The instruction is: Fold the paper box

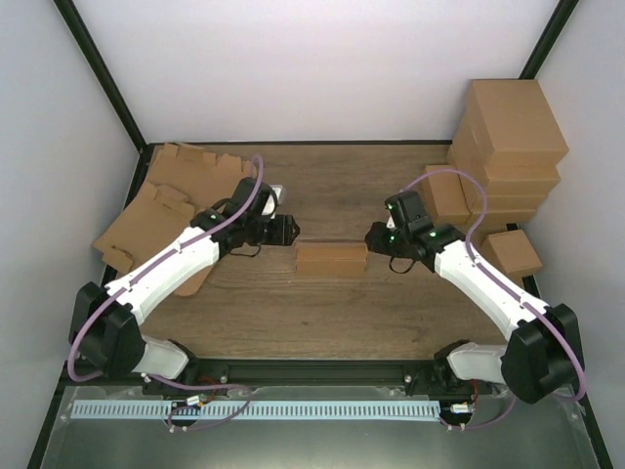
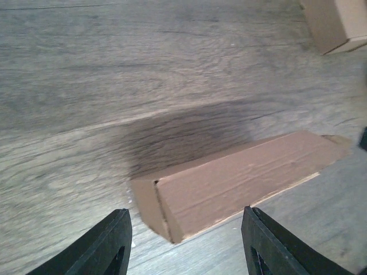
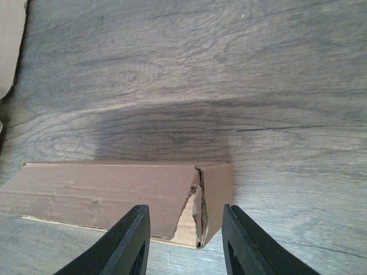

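Note:
The paper box [image 1: 330, 258] lies in the middle of the table as a long, low brown block, folded shut. In the left wrist view its left end [image 2: 241, 177] sits just beyond my left gripper [image 2: 186, 211], whose jaws stand open and apart from the cardboard. My right gripper [image 3: 185, 207] is above the box's right end [image 3: 114, 192], open, with nothing between its fingers. A flap at that end gapes slightly. From above, the left gripper [image 1: 288, 232] and the right gripper [image 1: 374, 237] flank the box's two ends.
Finished brown boxes are stacked at the back right [image 1: 513, 147], with smaller ones beside them [image 1: 515, 252] and one seen by the left wrist [image 2: 338, 23]. Flat cardboard blanks [image 1: 171, 195] lie at the left, their edge showing in the right wrist view [image 3: 11, 40].

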`<state>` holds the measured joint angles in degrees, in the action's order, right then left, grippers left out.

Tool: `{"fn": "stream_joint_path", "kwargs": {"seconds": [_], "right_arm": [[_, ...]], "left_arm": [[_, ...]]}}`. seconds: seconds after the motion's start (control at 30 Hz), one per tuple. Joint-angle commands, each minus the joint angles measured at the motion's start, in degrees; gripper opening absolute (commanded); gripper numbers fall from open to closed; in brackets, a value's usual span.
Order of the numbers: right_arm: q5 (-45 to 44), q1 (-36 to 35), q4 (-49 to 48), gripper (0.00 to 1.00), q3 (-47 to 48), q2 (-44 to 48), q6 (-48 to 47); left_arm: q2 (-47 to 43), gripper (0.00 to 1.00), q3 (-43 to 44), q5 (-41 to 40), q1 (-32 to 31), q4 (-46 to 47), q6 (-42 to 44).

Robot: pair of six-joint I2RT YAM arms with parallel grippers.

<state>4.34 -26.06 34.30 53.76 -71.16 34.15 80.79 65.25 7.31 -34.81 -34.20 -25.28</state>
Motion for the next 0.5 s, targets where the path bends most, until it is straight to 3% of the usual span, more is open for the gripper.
{"fn": "stream_joint_path", "kwargs": {"seconds": [0.0,0.1,0.23,0.47], "right_arm": [[3.28,0.45,-1.82,0.37,2.4,-1.17,-0.54],[4.56,0.9,-4.04,0.37,1.66,-1.06,0.39],[4.65,1.06,-4.07,0.37,1.49,-2.79,0.24],[6.27,1.09,-5.02,0.34,-0.35,-3.48,0.19]], "left_arm": [[1.78,0.55,-0.77,9.6,1.73,5.17,-0.2],[2.3,0.53,-2.61,11.65,2.47,7.68,-1.17],[3.36,0.38,-4.48,13.41,3.06,9.39,-1.72],[4.08,0.34,-6.55,14.04,3.08,10.42,-1.99]]}}
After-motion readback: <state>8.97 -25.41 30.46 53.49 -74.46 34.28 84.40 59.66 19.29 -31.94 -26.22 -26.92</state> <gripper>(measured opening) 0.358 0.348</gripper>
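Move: The closed paper box lies between the hands: from the left hand its middle is about 8 cm to the right, roughly level fore-and-aft and some 13 cm lower. From the right hand it is about 7 cm to the left, also level and 11 cm lower. Flat cardboard sheets lie about 28 cm left of the left hand and 7 cm farther out; a small carton sits roughly 19 cm right and 16 cm ahead of the right hand. No contact with the paper box can be seen; both hands hover and close in on its two ends. The left hand edges right, then sinks about 3.5 cm towards the box's left end, its fingers swinging some 10 degrees to point more rightward while their gap narrows partway. The right hand eases about 1.5 cm left, slightly forward and down, its opening unchanged. ##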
